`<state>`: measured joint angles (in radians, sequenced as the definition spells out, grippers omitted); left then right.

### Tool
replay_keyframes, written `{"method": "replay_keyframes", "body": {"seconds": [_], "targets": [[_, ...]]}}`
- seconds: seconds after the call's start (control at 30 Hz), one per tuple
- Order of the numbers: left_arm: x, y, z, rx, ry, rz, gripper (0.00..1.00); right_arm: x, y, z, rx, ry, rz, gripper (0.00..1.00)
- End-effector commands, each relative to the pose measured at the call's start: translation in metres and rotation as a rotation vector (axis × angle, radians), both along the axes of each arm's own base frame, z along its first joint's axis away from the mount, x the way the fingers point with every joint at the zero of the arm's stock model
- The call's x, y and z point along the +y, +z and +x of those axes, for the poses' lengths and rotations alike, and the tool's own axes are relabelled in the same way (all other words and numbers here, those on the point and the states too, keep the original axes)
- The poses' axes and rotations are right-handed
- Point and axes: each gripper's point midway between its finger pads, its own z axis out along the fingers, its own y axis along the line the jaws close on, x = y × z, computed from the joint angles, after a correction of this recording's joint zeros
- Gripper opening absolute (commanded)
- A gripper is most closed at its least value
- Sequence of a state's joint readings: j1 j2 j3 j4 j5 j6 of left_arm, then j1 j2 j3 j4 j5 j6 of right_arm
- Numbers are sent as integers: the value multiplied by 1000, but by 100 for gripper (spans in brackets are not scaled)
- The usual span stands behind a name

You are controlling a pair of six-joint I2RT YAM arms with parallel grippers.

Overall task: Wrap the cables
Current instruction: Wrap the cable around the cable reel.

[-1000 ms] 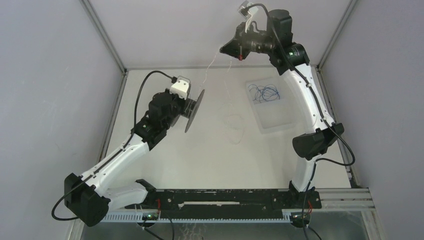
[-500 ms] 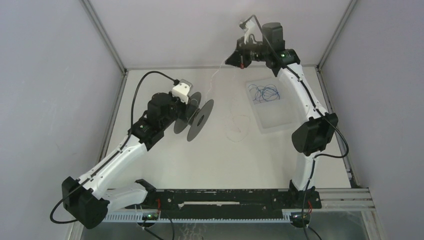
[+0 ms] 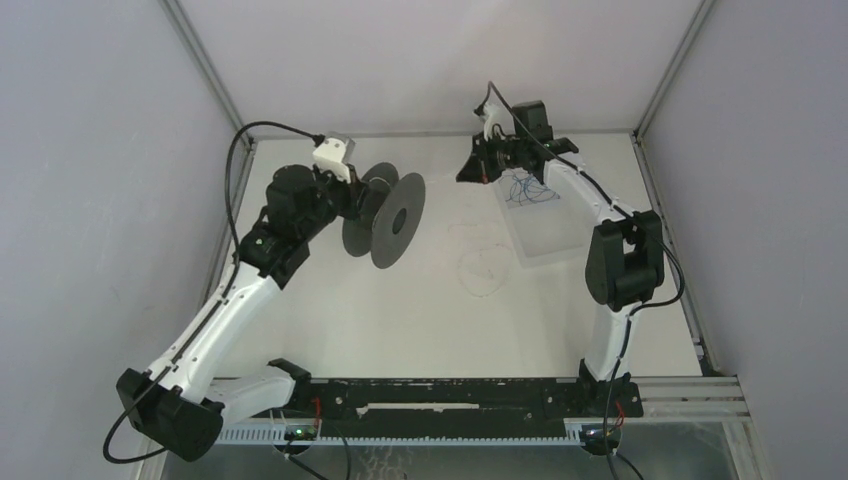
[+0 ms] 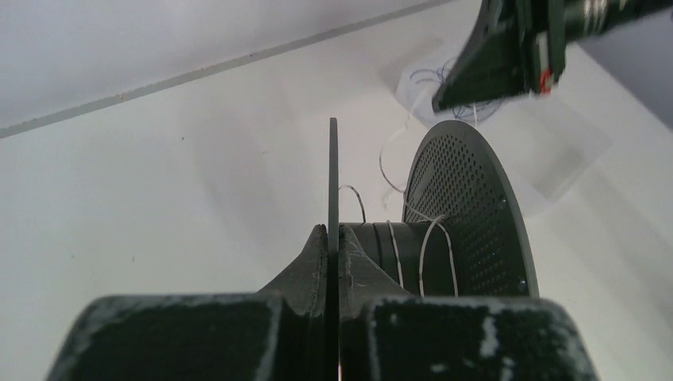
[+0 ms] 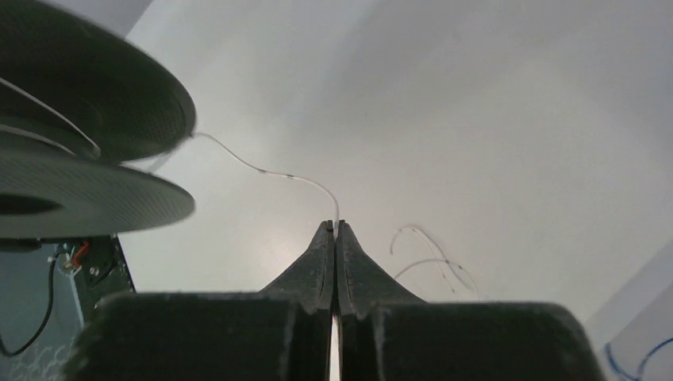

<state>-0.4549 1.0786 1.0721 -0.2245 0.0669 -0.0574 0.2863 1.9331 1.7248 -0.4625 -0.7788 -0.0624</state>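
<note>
My left gripper (image 3: 352, 196) (image 4: 333, 234) is shut on the thin near flange of a black spool (image 3: 388, 216) (image 4: 470, 208), held in the air at the back left. Two or three turns of the cables (image 4: 394, 252), a thin whitish cord, lie round its core. My right gripper (image 3: 469, 172) (image 5: 334, 228) is shut on the cord, right of the spool. From its tips the cord (image 5: 266, 170) curves across to the spool (image 5: 87, 103). Slack loops (image 3: 481, 268) (image 5: 432, 258) lie on the table below.
A clear shallow tray (image 3: 552, 236) at the right holds a tangle of thin blue wire (image 3: 528, 187), just beside my right gripper. White walls close the back and sides. A black rail (image 3: 450, 395) runs along the near edge.
The right arm has come down from high at the back but is still well above the table, by the tray. The left arm has turned the spool a little. The slack has settled lower.
</note>
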Motion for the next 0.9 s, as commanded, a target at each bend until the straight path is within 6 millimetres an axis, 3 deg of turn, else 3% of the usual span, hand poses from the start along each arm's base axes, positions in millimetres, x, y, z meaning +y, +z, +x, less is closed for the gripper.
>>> {"method": "replay_keyframes", "body": {"seconds": [0.0,0.2,0.43,0.67,0.87], "targets": [[4,89,-1,-126,5,-212,0,17,18,-19,-82,75,60,0],[25,108,10,-85,144,-337,0,50,-9,-59,-10,163,90,0],[61,108,30,-72,384,-327,0,96,-11,-116,53,288,158,0],[83,98,38,-87,551,-269,0,137,6,-174,78,411,217,0],[89,87,44,-96,616,-229,0,153,38,-204,92,496,242,0]]}}
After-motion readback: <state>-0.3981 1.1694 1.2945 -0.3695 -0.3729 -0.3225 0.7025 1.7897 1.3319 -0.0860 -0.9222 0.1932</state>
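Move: The cable reel, still held by its left flange in the left hand, has its middle about 10 cm back, 16 cm left and 6 cm above the right hand, which holds the white cable. From the left hand the reel's middle lies some 2 cm ahead, 6 cm right and 4 cm below. On the table some 20 cm beneath the right hand, the blue cable lies 12 cm ahead and 20 cm right of it, the loose cable loops 10 cm back and 6 cm right. The white cable, kept pinched in the shut right fingers, is carried round to the base side of the reel: the right hand dips about 6 cm, then sweeps back and left, some 19 cm back in all, climbing again late while turning counter-clockwise. Keeping its grip on the flange, the left hand carries the reel left, up and a little forward, turning it some 30 degrees counter-clockwise. ##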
